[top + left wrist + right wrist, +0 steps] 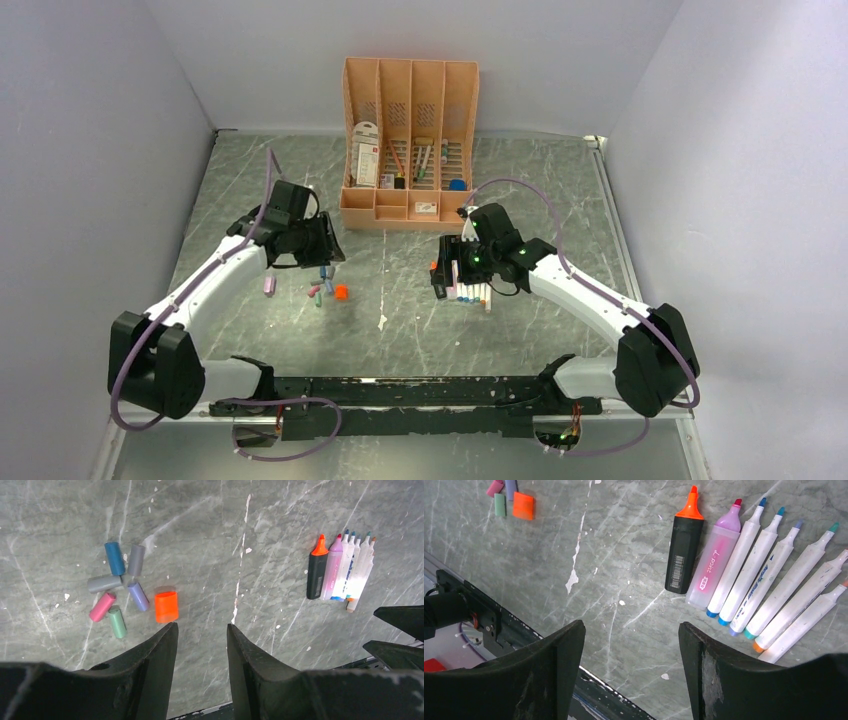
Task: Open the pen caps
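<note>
Several loose pen caps lie in a cluster on the table: blue (114,558), grey (135,559), purple (137,595), pink (102,606), green (117,622) and a chunkier orange cap (166,606). To their right a row of uncapped markers (749,575) lies side by side, starting with a black highlighter (684,547) and a pink highlighter (716,565). My left gripper (200,626) hovers open just beside the orange cap, with nothing between its fingers. Over bare table left of the markers, my right gripper (631,625) is open and holds nothing.
A peach desk organizer (408,140) with pens and small items stands at the back centre. One pink cap (269,285) lies apart, left of the cluster. The arms' black base rail (400,395) runs along the near edge. Walls close in the left and right sides.
</note>
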Robot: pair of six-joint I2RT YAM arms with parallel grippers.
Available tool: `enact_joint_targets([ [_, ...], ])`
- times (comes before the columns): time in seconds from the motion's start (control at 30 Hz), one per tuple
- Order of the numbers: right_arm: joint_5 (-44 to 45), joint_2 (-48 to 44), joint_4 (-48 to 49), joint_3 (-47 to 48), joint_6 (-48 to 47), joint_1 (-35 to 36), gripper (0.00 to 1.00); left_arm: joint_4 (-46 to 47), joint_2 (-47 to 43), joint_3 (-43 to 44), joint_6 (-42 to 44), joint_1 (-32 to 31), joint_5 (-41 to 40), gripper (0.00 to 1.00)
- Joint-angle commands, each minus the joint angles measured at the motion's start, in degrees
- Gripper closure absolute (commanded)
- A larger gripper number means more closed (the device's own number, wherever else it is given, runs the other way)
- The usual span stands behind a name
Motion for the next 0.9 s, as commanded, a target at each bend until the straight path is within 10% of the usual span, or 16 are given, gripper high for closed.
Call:
enact_joint_targets([
  [0.0,0.8,-1.1,0.1,-0.2,-1.3,-0.4,0.3,-3.0,-0.6,3.4,1.4,-0.2,-2.2,0.49],
  [0.23,0.3,-0.9,0.7,-1.0,-2.0,-1.3,0.21,-3.7,-0.4,4.9,1.4,-0.2,-2.8,0.32],
  [0.3,0.3,-0.9,1.0,-1.4,-1.8,-1.4,0.05,-4.0,-0.3,5.2,1.5,-0.2,-2.9,0.26],
  [0.37,0.2,-0.8,1.3,-1.8,-1.9,-1.4,0.0,-4.1,-0.5,5.2,1.4,-0.2,-2.8,0.01],
  [0.87,2.3,-6.9,-2.8,-3.3,-1.7,-1.6,0.0,-4.6,-7.3,4.9,0.5,-0.2,-3.4,0.0],
])
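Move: The orange cap lies on the table about 11 cm below the left gripper and 3 cm back. Of the loose caps beside it, the purple one is some 3 cm left and 2 back of the gripper, and the blue one 5 cm left and 2 ahead. From the right gripper the black highlighter is roughly 4 cm ahead, 2 left and 10 below, the pink highlighter 3 ahead and 1 right; the orange cap is 26 cm left and 1 ahead. Spread both grippers fully, the left from about half open, the right from some two-thirds. Lift the empty left gripper some 3.5 cm farther above the caps, slowly at first, tipping its fingers slightly outward near the end. Ease the right gripper about 1.5 cm to the right above the highlighters, letting it dip a centimetre and come back up; touch nothing. ##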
